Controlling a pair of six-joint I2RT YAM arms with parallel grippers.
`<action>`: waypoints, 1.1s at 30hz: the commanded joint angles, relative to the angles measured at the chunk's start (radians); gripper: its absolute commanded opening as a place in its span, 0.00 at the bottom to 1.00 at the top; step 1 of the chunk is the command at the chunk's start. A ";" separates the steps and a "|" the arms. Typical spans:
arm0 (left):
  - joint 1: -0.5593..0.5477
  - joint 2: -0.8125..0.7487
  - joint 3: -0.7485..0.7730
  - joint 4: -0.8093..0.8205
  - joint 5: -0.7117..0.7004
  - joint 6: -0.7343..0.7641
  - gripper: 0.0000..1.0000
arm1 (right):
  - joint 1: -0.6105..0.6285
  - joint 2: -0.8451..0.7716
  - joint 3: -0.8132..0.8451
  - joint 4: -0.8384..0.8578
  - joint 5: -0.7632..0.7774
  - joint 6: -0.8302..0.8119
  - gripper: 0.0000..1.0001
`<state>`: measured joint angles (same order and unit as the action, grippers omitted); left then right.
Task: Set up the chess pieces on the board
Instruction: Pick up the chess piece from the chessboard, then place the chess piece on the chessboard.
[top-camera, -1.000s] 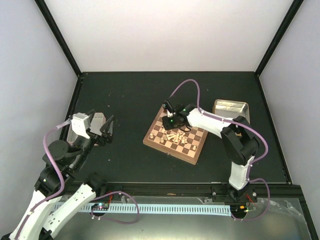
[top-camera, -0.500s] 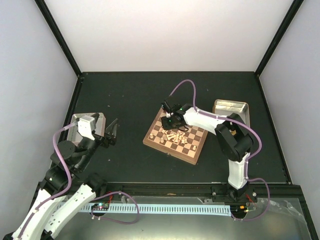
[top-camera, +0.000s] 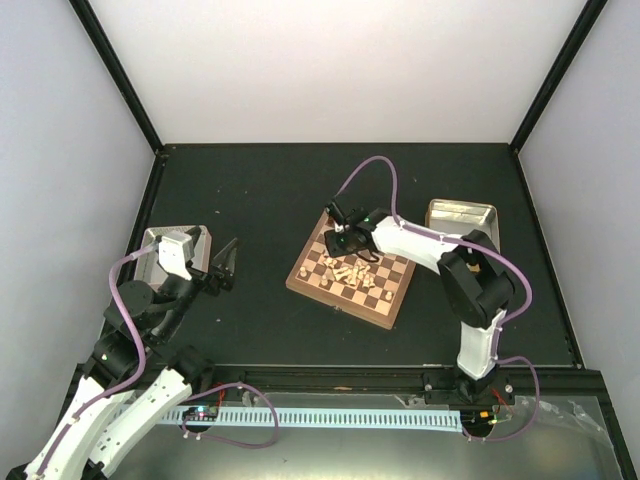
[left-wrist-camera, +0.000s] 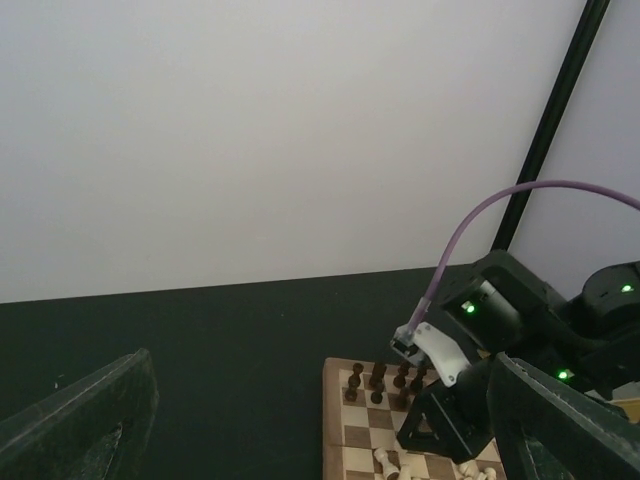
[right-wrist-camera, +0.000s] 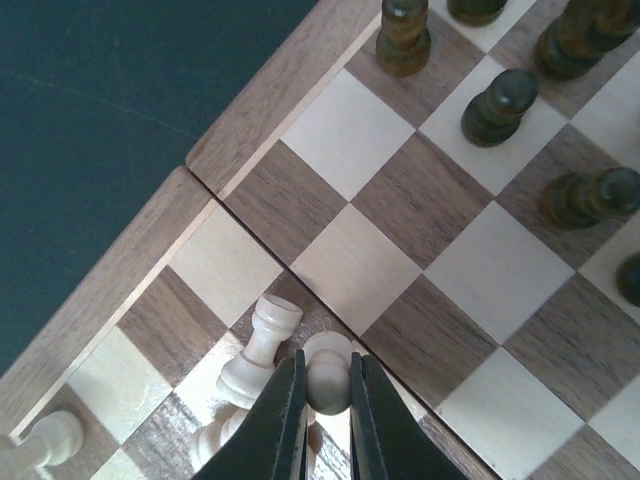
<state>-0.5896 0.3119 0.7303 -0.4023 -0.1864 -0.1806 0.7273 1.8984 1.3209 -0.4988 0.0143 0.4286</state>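
Note:
The board (top-camera: 340, 302) lies tilted at mid-table. Dark chess pieces (right-wrist-camera: 497, 104) stand upright in rows on its far side, also seen in the left wrist view as dark pieces (left-wrist-camera: 378, 378). Pale chess pieces (top-camera: 350, 272) lie jumbled near the board's middle. My right gripper (right-wrist-camera: 327, 362) is down over that heap, shut on a pale pawn (right-wrist-camera: 327, 385) that sits between its fingers. A pale rook (right-wrist-camera: 262, 345) lies on its side just left of them. My left gripper (top-camera: 222, 265) hovers open and holds nothing, well left of the board.
A metal tray (top-camera: 150, 243) sits under the left arm at the left edge. A second metal tray (top-camera: 461, 216) stands behind the right arm at the right. The table is dark, with black frame posts at the back corners.
The right gripper's fingers have closed on the pale pawn. The left gripper has drifted slightly right and toward the near edge, still open.

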 joint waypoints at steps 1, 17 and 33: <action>-0.001 0.000 -0.003 0.017 0.002 -0.010 0.92 | 0.004 -0.092 -0.021 0.044 0.041 -0.005 0.07; -0.001 0.000 -0.009 0.011 -0.001 -0.010 0.92 | 0.106 -0.025 0.090 -0.043 -0.072 -0.066 0.08; 0.002 0.005 -0.008 0.004 -0.001 -0.007 0.92 | 0.139 0.107 0.175 -0.124 -0.079 -0.083 0.10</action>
<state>-0.5896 0.3122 0.7238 -0.4034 -0.1864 -0.1837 0.8581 1.9949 1.4643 -0.5995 -0.0620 0.3607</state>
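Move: Behind and to the left of the right hand, which already pinches a white pawn by its head, lies the pawn's goal: the light square next to the board's left corner square, about 4 cm back, 6 cm left and 3 cm below. A standing white rook in the corner is some 7 cm back and 7 cm left; a white rook lies just 2 cm left and 1 cm back. From the left hand that square is roughly 11 cm ahead, 17 cm right and 32 cm below. Lifting the held pawn nearly straight up by about 5 cm, clear of the heap of white pieces, the right hand then carries it left some 6 cm and back 4 cm over the lying rook, towards the light square in front of the corner rook. It turns some 13 degrees counter-clockwise on the way and lowers about 5 cm over that square, fingers keeping their pinch. ##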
